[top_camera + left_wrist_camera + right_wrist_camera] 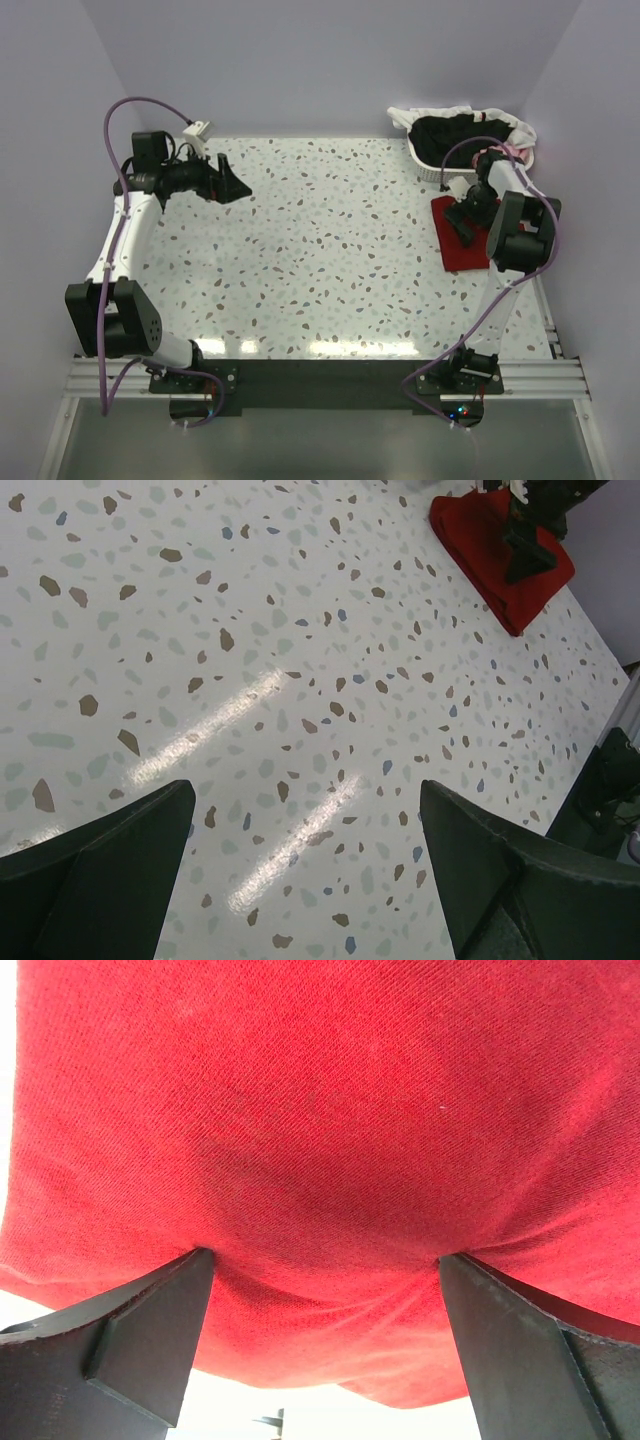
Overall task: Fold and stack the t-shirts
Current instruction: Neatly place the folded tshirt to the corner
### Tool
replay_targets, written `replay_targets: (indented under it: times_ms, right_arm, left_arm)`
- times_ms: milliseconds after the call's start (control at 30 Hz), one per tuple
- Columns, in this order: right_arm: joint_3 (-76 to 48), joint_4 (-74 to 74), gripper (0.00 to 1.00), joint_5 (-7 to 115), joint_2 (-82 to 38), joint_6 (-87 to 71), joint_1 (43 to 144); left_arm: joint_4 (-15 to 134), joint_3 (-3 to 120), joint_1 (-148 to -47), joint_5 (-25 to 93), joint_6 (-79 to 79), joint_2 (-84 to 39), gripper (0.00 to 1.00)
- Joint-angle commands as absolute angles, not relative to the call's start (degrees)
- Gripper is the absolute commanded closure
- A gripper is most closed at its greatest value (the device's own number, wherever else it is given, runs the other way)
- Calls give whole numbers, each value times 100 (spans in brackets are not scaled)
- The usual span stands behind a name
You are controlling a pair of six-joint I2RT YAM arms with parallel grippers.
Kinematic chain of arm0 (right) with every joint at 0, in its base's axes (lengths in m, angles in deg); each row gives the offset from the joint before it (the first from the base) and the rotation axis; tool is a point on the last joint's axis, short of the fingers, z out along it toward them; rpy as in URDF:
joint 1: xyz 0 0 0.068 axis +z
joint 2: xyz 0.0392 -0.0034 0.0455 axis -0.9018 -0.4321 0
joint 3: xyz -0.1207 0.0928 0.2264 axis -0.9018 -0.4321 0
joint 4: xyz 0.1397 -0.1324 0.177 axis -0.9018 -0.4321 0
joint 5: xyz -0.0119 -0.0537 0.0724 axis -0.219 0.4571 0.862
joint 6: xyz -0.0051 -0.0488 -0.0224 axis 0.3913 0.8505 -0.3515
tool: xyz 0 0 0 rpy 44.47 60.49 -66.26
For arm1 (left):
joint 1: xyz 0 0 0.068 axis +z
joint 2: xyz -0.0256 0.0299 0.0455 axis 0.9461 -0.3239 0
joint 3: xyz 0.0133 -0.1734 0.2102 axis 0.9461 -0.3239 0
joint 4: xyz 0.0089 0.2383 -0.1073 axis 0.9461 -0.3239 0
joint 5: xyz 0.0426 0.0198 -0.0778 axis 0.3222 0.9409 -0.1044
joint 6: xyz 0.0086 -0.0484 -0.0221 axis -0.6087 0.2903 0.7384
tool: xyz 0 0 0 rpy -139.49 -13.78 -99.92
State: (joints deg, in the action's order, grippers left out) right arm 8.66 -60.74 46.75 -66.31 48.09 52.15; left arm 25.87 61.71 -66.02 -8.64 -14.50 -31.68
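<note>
A dark red t-shirt (462, 256) lies folded in a compact rectangle on the right side of the table, in front of the basket. My right gripper (464, 222) stands on it, open wide. In the right wrist view both fingertips (198, 1265) press into the red cloth (320, 1110), which wrinkles slightly between them; the gripper (325, 1260) has not closed on it. My left gripper (226, 186) hovers open over the far left of the table, with only bare tabletop between its fingers (305, 790). In the left wrist view the red t-shirt (480, 550) shows far off.
A white slotted basket (428, 168) at the back right holds a black t-shirt (450, 135), white cloth (420, 114) draped over its rim and a bit of pink (517, 150). The speckled tabletop (320, 250) lies between the arms. Purple-grey walls close in the back and sides.
</note>
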Motion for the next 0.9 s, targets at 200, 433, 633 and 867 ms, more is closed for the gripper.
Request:
replay_targets:
  times_ms: [200,433,633,867]
  right_arm:
    - [861,-5890,1,5250,-6490,4502,5377]
    - [2099,-6898,1,5889,-5735,4070,5377]
    - [2971,-7409,1,6550,-4900,3428,5377]
    - [1840,-7096,1,7157,-3574,2295,5377]
  left_arm:
    - [2464,6649,-6600,-787,-1609,-3170,0]
    - [2280,6947,-6591,-374,-1670,-3090,0]
    - [1752,7317,-6591,540,-1688,-3099,0]
    - [1584,6870,-6556,769,-1934,-2704,0]
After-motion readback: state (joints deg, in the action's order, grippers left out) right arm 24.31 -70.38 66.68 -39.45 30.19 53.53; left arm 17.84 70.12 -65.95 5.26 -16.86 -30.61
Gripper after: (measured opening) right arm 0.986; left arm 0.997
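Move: The right hand's open, downward fingertips rest on the folded red t-shirt, whose middle is about 3 cm ahead, 1 cm left and 1 cm below. The white basket lies roughly 20 cm straight ahead and 3 cm higher; in it the black cloth is some 22 cm ahead and 2 cm left, the pink cloth 20 cm ahead and 8 cm right. From the left hand the t-shirt lies about 59 cm right, 4 cm ahead and 23 cm below. Still wide open, the right fingertips come free of the red t-shirt and the hand climbs away, slowly then fast, about 25 cm up and some 8 cm left, bowing forward 5 cm and back again. Its fingers swing up from straight down, out forward and a little left. The empty left hand drifts a few centimetres left and up, turning slightly counter-clockwise. ##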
